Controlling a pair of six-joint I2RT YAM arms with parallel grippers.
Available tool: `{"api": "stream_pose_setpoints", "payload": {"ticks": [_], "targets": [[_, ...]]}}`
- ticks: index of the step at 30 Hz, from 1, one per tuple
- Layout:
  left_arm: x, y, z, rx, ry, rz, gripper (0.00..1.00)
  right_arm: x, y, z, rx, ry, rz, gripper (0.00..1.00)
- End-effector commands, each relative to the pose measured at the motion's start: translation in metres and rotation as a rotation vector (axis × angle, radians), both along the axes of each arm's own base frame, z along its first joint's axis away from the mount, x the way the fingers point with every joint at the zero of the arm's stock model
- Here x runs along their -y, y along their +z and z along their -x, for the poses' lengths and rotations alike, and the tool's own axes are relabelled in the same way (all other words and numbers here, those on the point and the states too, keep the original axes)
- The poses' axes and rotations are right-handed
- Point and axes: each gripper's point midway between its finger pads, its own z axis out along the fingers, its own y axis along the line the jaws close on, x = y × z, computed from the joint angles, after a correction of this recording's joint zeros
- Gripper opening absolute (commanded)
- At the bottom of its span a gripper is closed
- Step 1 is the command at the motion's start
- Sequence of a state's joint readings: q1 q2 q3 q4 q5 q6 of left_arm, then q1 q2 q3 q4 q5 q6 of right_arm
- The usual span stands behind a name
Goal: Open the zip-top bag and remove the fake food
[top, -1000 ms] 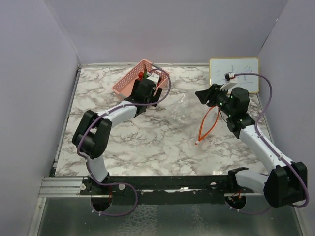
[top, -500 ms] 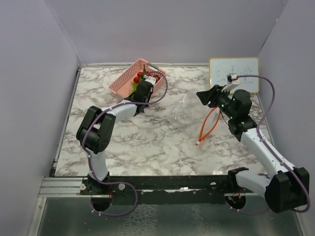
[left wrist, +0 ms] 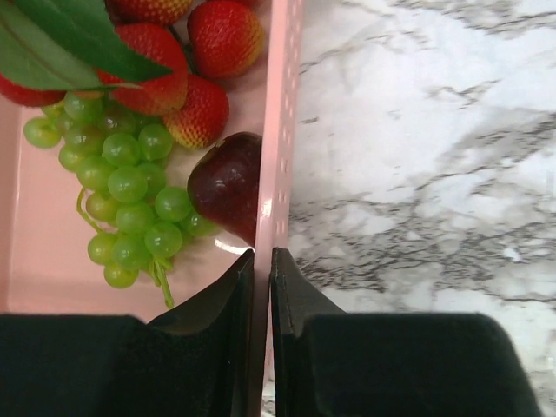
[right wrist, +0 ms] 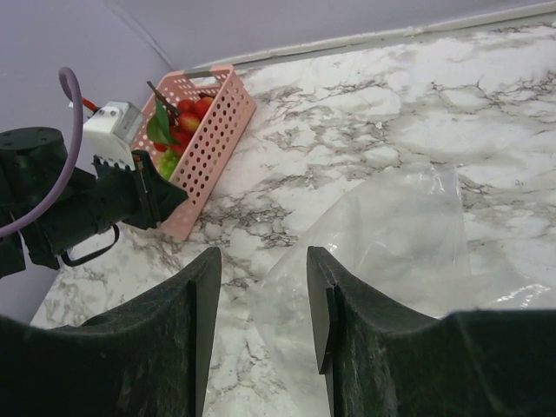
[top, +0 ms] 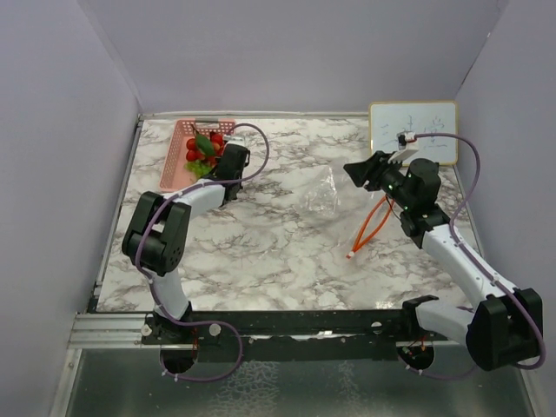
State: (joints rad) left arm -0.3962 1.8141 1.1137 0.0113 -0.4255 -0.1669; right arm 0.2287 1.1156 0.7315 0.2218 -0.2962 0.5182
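Note:
The zip-top bag (top: 323, 195) lies flat and see-through on the marble at mid table; in the right wrist view (right wrist: 391, 234) nothing shows inside it. The fake food (top: 204, 146) lies in the pink mesh basket (top: 171, 156): red strawberries (left wrist: 208, 39), green grapes (left wrist: 130, 187), a dark red piece (left wrist: 228, 184) and a green leaf. My left gripper (top: 222, 165) is shut on the basket's right wall (left wrist: 278, 130), one finger on each side (left wrist: 262, 256). My right gripper (top: 360, 169) is open and empty, above the bag's right edge (right wrist: 265, 261).
An orange looped cord (top: 369, 221) lies right of the bag, under my right arm. A small whiteboard (top: 413, 130) leans at the back right. The basket (right wrist: 204, 143) stands near the back left corner. Purple walls close three sides.
My left gripper has dragged the basket to the left and turned it; it was tilted up and now lies flat with the food showing. The right arm has hardly moved.

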Motion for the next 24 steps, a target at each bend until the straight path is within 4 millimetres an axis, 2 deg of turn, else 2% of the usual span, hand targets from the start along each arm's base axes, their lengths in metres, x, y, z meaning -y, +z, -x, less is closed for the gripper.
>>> {"api": "stream_pose_setpoints", "payload": {"ticks": [1,6,9,11,15,20,22,24], "targets": [[-0.030,0.005,0.007,0.005,0.082,0.014,0.16,-0.004,0.003,-0.001,0.027,0.026,-0.014,0.44],[-0.034,0.009,0.007,0.008,0.080,0.023,0.17,-0.003,0.003,-0.001,0.027,0.022,-0.009,0.44],[-0.031,0.013,0.006,0.019,0.072,0.041,0.22,-0.003,0.001,-0.002,0.023,0.021,-0.005,0.44],[-0.032,0.018,0.006,0.031,0.075,0.047,0.34,-0.003,0.000,-0.002,0.021,0.020,-0.002,0.44],[-0.033,0.027,0.006,0.052,0.089,0.053,0.62,0.000,-0.005,-0.004,0.017,0.003,0.018,0.44],[-0.030,0.066,0.009,0.131,0.086,0.103,0.92,0.018,-0.018,-0.012,0.010,-0.082,0.118,0.44],[-0.033,0.083,0.012,0.172,0.096,0.115,0.99,0.030,-0.022,-0.016,0.024,-0.134,0.185,0.46],[-0.037,0.098,0.018,0.212,0.108,0.122,0.99,0.047,-0.027,-0.021,0.046,-0.204,0.262,0.49]]}}
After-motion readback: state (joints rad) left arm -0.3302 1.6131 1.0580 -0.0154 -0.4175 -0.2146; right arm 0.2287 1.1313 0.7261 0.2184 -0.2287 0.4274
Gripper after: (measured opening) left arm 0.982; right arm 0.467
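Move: The left fingers already pinch the basket's right rim near its nearer end; the basket's middle lies about 10 cm left, 6 cm ahead and 3 cm lower. Inside, the dark fruit is some 3 cm left and 3 cm ahead, the grapes about 9 cm left and 2 cm ahead, both roughly 5 cm below. From the right hand the basket is some 44 cm left, 14 cm ahead and 20 cm below. The left hand drags the basket rim about 3 cm left, opens wide and rises clear some 6 cm. ##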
